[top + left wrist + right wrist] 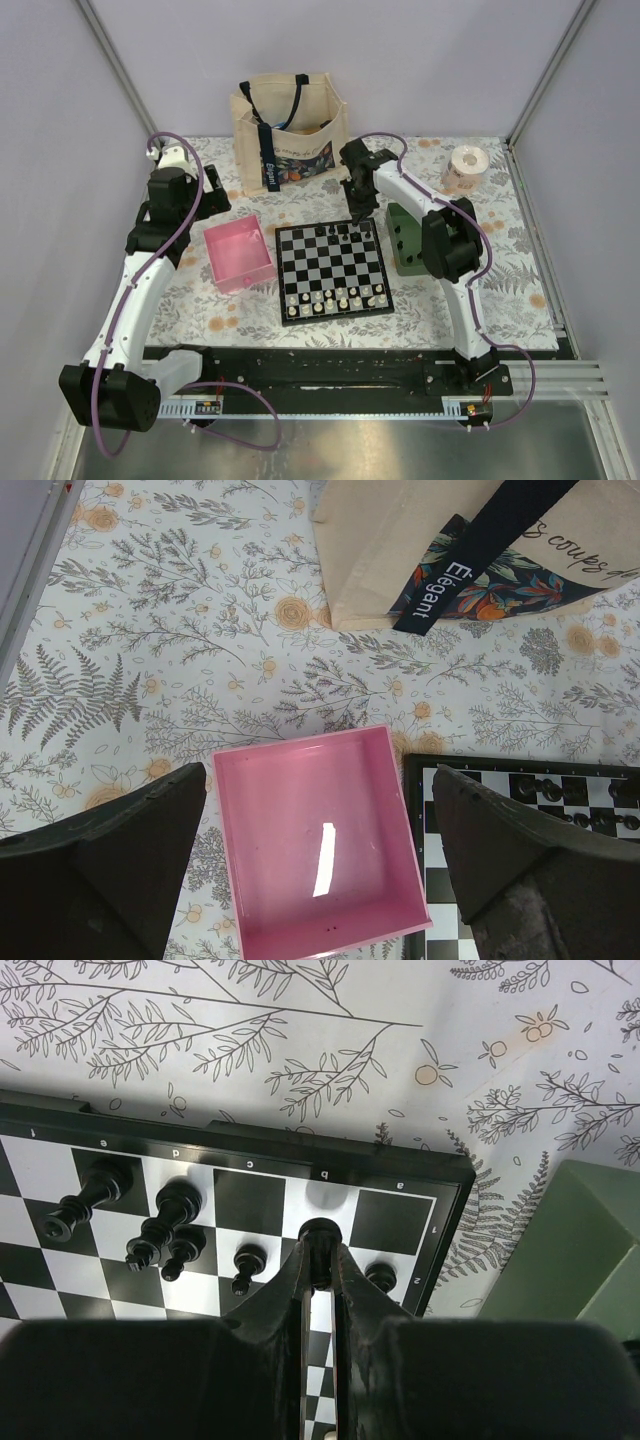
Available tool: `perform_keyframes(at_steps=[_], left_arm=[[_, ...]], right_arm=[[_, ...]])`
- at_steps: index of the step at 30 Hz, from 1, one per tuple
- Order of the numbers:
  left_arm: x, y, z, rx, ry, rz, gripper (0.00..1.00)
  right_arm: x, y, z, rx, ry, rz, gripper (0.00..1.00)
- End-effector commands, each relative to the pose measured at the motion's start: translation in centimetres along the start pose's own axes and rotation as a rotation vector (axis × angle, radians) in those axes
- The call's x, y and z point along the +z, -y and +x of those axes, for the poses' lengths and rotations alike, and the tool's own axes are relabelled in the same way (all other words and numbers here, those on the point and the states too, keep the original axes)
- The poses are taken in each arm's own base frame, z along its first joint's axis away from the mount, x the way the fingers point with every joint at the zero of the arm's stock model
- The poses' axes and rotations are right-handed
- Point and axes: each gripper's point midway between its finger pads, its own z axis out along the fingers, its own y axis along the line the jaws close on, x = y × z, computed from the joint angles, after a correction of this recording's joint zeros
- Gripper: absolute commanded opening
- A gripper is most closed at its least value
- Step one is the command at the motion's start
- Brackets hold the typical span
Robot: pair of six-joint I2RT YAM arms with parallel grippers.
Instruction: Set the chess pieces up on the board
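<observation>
The chequered board [338, 315] lies at the table's middle. Several black chess pieces [338, 232] stand along its far rows, and white ones [335, 297] line its near rows. My right gripper [357, 215] hangs over the board's far right corner. In the right wrist view the right gripper [320, 1250] is shut on a small black piece [320, 1232], held just above a white square by the border [250, 1145]. Other black pieces [172, 1215] stand to its left, and a pawn [380, 1277] to its right. My left gripper [320, 780] is open and holds nothing, high over the pink tray [300, 748].
A pink tray [238, 228] sits left of the board and a green tray [405, 240] right of it. A canvas tote bag [290, 135] stands at the back. A roll of tape [465, 168] lies at the back right. A flowered cloth covers the table.
</observation>
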Motion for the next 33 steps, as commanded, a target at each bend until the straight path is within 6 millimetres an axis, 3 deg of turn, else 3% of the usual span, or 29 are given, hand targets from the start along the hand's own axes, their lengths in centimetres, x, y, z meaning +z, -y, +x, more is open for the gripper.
perform_keyframes(at_steps=[1,11,17,18,22,27,30,33], left_arm=[[-0.5,0.3,-1.4,0.003,0.051,0.017,0.99],[-0.5,0.4,-1.3,0.004,0.048,0.022,0.99],[-0.5,0.3,-1.4,0.004,0.05,0.018,0.99],[-0.6,0.4,-1.4,0.004,0.051,0.02,0.99],[-0.5,0.3,-1.4,0.004,0.05,0.018,0.99],[-0.4,0.5,-1.3,0.004,0.047,0.025,0.99],[-0.2,1.0,-0.9,0.017,0.027,0.056,0.99],[0.1,1.7,-0.5,0.048,-0.01,0.072,0.99]], right_arm=[[0.1,-1.1,-0.5,-0.02,0.009,-0.032,0.08],[1.4,-1.0,0.2,-0.011,-0.011,-0.028,0.11],[1.0,-1.0,-0.2,-0.011,0.006,-0.024,0.33],[0.9,-0.9,-0.1,-0.012,0.006,-0.021,0.41],[0.3,-0.9,-0.5,-0.017,0.015,-0.022,0.42],[-2.3,-1.5,-2.1,-0.025,0.076,-0.047,0.44],[-5.7,-1.5,-3.9,-0.026,0.16,-0.053,0.48],[-9.7,0.6,-5.3,-0.004,0.26,0.008,0.53]])
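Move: The black piece already in the right gripper is bound for the light back-row square second from the board's right corner, straight below that hand by about 5 cm. A front pawn stands roughly 2 cm back of that square, the corner-file pawn about 2 cm back and 3 cm right of it. The tall black piece is some 5 cm to its left, level with it. From the left hand the square lies about 8 cm ahead, 27 cm right and 24 cm below. Lower the right gripper straight down about 1.5 cm, keeping the pinch on the black piece, to set its base on the light back-row square. Hold there while the fingers open to about half and let go of the piece, then start straight back up, roughly 1.5 cm off the low point, fingers either side of it. ##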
